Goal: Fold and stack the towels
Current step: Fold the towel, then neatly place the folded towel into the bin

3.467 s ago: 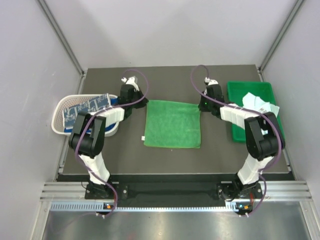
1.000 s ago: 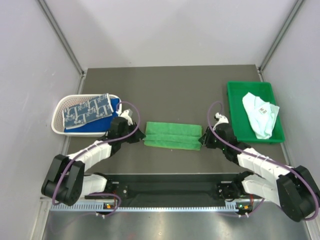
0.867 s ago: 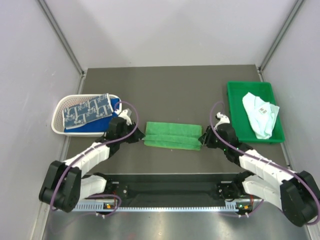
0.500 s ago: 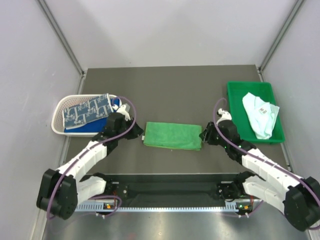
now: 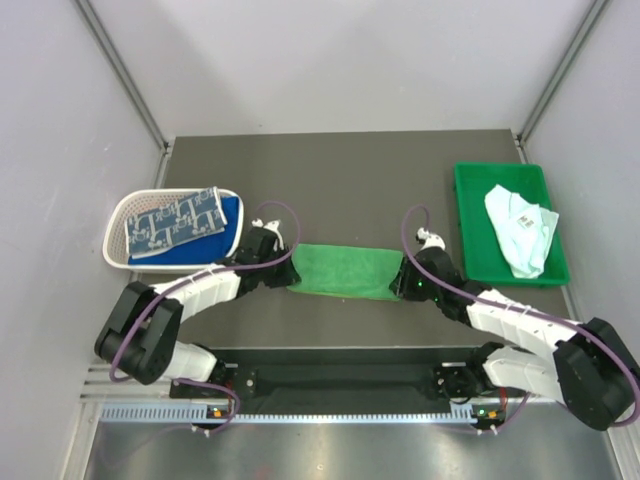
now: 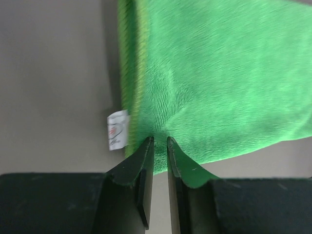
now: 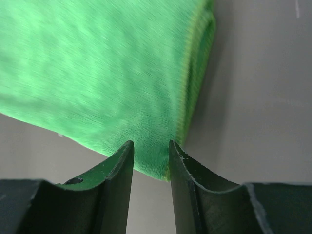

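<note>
A bright green towel [image 5: 345,270] lies folded in a wide strip at the table's middle. My left gripper [image 5: 289,268] is at its left end. In the left wrist view the jaws [image 6: 159,140] stand almost together, over the green towel [image 6: 214,73] near its white label [image 6: 117,129], and the cloth puckers at the tips. My right gripper [image 5: 403,282] is at the right end. Its jaws [image 7: 149,144] stand apart, straddling the near corner of the green towel [image 7: 97,73] by its folded edge.
A white mesh basket [image 5: 118,215] at the left holds a blue-grey towel with white print [image 5: 170,220] on a royal blue towel [image 5: 225,212]. A green tray [image 5: 470,220] at the right holds a crumpled pale mint towel [image 5: 520,235].
The towel has gone from an open square to a folded strip. In the last half second both grippers moved inward onto its ends, and the right jaws widened.
</note>
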`<state>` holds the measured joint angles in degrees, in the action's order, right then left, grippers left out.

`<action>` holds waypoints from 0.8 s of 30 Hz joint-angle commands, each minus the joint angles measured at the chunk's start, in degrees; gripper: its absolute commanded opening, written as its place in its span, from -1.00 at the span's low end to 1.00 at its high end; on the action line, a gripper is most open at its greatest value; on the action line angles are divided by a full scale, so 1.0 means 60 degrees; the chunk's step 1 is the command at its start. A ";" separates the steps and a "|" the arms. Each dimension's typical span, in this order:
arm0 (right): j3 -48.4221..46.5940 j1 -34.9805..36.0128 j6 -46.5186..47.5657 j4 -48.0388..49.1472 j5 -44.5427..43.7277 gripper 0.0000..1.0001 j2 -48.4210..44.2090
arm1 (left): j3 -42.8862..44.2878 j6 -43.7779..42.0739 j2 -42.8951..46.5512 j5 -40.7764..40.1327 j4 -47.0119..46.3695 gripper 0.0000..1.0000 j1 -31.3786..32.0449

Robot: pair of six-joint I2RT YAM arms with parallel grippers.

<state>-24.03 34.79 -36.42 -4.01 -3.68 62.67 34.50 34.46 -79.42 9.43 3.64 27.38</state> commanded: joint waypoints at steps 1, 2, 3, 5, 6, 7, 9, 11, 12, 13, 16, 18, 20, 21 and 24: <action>0.0503 0.0150 -0.0520 0.0361 -0.0148 -0.30 -0.0206 | -0.0388 0.0292 0.0052 -0.0371 -0.0123 -0.56 0.0022; 0.0548 0.0150 -0.0521 0.0361 -0.0162 -0.30 -0.0207 | -0.0432 0.0321 0.0096 -0.0385 -0.0138 -0.56 0.0008; 0.0592 0.0150 -0.0521 0.0346 -0.0163 -0.30 -0.0178 | -0.0476 0.0322 0.0155 -0.0414 -0.0138 -0.55 0.0022; 0.0592 0.0164 -0.0521 0.0244 -0.0133 -0.30 -0.0075 | -0.0477 0.0322 0.0214 -0.0415 -0.0138 -0.48 0.0022; 0.0592 0.0150 -0.0521 0.0215 -0.0104 -0.30 -0.0046 | -0.0448 0.0307 0.0272 -0.0458 -0.0036 -0.46 0.0022; 0.0578 0.0135 -0.0507 0.0142 -0.0104 -0.31 -0.0016 | -0.0418 0.0263 0.0287 -0.0546 0.0052 -0.45 0.0022; 0.0607 0.0164 -0.0506 0.0068 -0.0104 -0.32 -0.0030 | -0.0345 0.0190 0.0287 -0.0619 0.0257 -0.45 0.0022; 0.0650 0.0150 -0.0521 -0.0049 -0.0177 -0.31 -0.0177 | -0.0359 0.0131 0.0359 -0.0751 0.0491 -0.44 0.0022; 0.0651 0.0135 -0.0521 -0.0151 -0.0221 -0.32 -0.0221 | -0.0374 0.0102 0.0389 -0.0824 0.0565 -0.44 0.0022; 0.0651 0.0150 -0.0521 -0.0195 -0.0308 -0.32 -0.0323 | -0.0374 0.0087 0.0433 -0.0941 0.0754 -0.43 0.0022; 0.0592 0.0150 -0.0506 -0.0356 -0.0309 -0.35 -0.0542 | -0.0345 0.0014 0.0565 -0.1190 0.0975 -0.43 0.0022; 0.0505 0.0150 -0.0521 -0.0488 -0.0309 -0.35 -0.0675 | -0.0127 -0.0030 0.0740 -0.1279 0.1326 -0.43 0.0022; 0.0344 0.0150 -0.0477 -0.0810 -0.0411 -0.35 -0.0924 | 0.0152 -0.0045 0.0945 -0.1410 0.1778 -0.32 0.0037; 0.0155 0.0150 -0.0434 -0.1029 -0.0455 -0.35 -0.1026 | 0.0487 -0.0059 0.1164 -0.1454 0.1897 -0.26 0.0022; -0.0328 0.0150 -0.0200 -0.1512 -0.0835 -0.33 -0.1436 | 0.1206 -0.0147 0.1210 -0.1963 0.2293 -0.10 0.0022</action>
<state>-20.99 34.81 -38.96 -9.85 -5.67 56.84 36.12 34.81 -74.37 2.26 14.66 27.55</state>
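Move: The folded green towel lies flat between the hands. Its near left corner is roughly 1 cm back, 2 cm left and 1 cm below the left fingertips; its near right corner is about 2 cm back, 1 cm right and 2 cm below the right ones. The towel's middle is some 13 cm right of the left hand and 3 cm ahead. The white basket's middle is about 29 cm left of the left hand and 13 cm ahead; the green bin's is 28 cm right of the right hand and 16 cm ahead. Both hands finish coming down on the towel's near corners, the left sinking about 1 cm and the right about 2 cm with a short pull back towards the robot, and hold low there for a moment with fingertips against the cloth. They then ease outwards and begin to rise by a centimetre or so, the left going some 3 cm left off its corner with its fingers opening and a slight roll, the right drifting out to the right and back with its partly open fingers unchanged. ##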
